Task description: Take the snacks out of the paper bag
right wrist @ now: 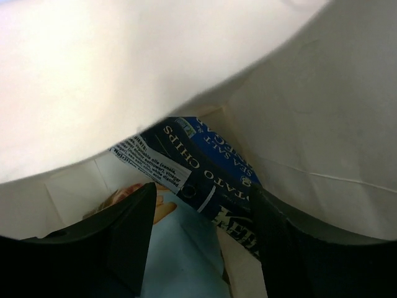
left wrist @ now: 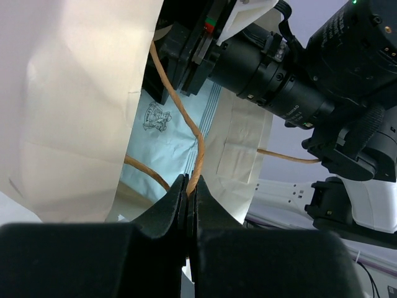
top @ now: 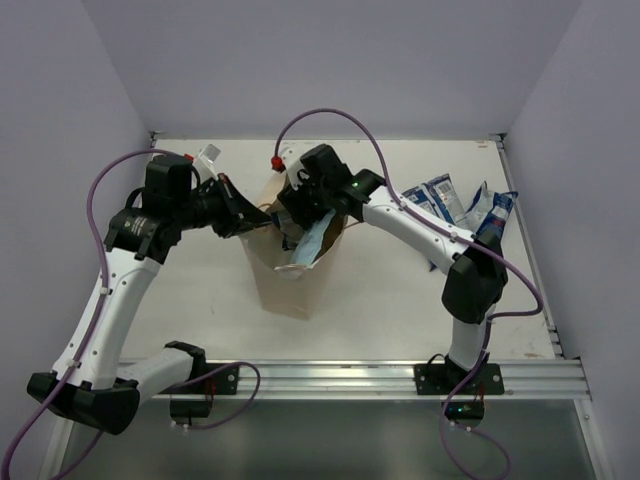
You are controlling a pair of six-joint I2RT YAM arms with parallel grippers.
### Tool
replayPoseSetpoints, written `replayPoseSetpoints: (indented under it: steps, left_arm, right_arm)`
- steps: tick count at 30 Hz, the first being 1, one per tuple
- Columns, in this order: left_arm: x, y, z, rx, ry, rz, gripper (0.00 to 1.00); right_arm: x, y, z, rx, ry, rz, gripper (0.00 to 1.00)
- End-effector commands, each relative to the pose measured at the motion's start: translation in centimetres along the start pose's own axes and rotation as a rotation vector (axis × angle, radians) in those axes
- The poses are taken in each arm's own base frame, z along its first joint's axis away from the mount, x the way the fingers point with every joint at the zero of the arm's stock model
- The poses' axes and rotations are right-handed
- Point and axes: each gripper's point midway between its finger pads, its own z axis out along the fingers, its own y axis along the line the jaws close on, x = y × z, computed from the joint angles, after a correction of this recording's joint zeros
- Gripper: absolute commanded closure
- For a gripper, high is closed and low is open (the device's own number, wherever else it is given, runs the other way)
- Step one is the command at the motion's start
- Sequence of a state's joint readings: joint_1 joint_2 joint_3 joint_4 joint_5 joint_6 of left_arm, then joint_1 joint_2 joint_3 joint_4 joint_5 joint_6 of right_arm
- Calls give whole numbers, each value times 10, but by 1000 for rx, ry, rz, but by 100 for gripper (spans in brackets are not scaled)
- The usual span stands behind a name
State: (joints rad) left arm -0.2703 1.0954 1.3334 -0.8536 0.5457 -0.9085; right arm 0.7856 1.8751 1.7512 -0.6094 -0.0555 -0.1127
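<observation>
The tan paper bag [top: 290, 285] stands mid-table with its mouth open. My left gripper [top: 243, 215] is shut on its brown cord handle [left wrist: 180, 105], pinched at the fingertips [left wrist: 189, 183]. My right gripper [top: 300, 225] is inside the bag's mouth, open [right wrist: 201, 189]. Between its spread jaws lie the light blue chip bag [right wrist: 186, 248] and a dark blue and white packet [right wrist: 211, 167], both inside the bag. The light blue bag pokes out of the mouth [top: 312, 245] and shows in the left wrist view [left wrist: 161, 136]. Several dark blue and white packets [top: 440, 195] lie on the table at right.
More packets [top: 492, 212] lie near the table's right edge, beside the right arm's elbow. The bag's pale walls [right wrist: 310, 124] close around the right gripper. The right wrist [left wrist: 279, 93] hangs close beside the left gripper. Purple walls surround the table.
</observation>
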Motion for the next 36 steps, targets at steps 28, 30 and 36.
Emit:
replayPoseSetpoints:
  steps: [28, 30, 36]
  left_arm:
    - [-8, 15, 15, -18, -33, -13, 100]
    - [-8, 17, 16, -21, -35, -14, 100]
    - [-4, 22, 17, -21, -29, -11, 100]
  right_arm:
    - [-91, -4, -149, 123, -271, 85, 100]
    - [-97, -7, -175, 145, -303, 96, 100]
    - [-135, -19, -272, 216, -522, 201, 100]
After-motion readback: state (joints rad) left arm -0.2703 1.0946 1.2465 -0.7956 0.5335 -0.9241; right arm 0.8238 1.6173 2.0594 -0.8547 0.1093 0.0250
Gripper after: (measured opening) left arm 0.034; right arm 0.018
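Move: The right gripper is open inside the paper bag, with the dark blue potato chip pack just past its fingertips: its middle is about 5 cm lower, 2 cm left and level fore and aft. The light-blue pack leans beside it, some 6 cm back, 4 cm right and 5 cm below that hand. From the left hand, shut on the bag's left handle, the chip pack lies roughly 11 cm ahead, 4 cm right and 18 cm down. The right fingers close from wide open and pinch the edge of the blue chip pack while the hand settles about 1 cm deeper. Then the arm pulls the pack quickly up some 20 cm out of the paper bag, drifting right and a little back, the fingers tipping up out of their downward slant. The left hand keeps its pinch on the bag's handle and sinks about 2 cm. ##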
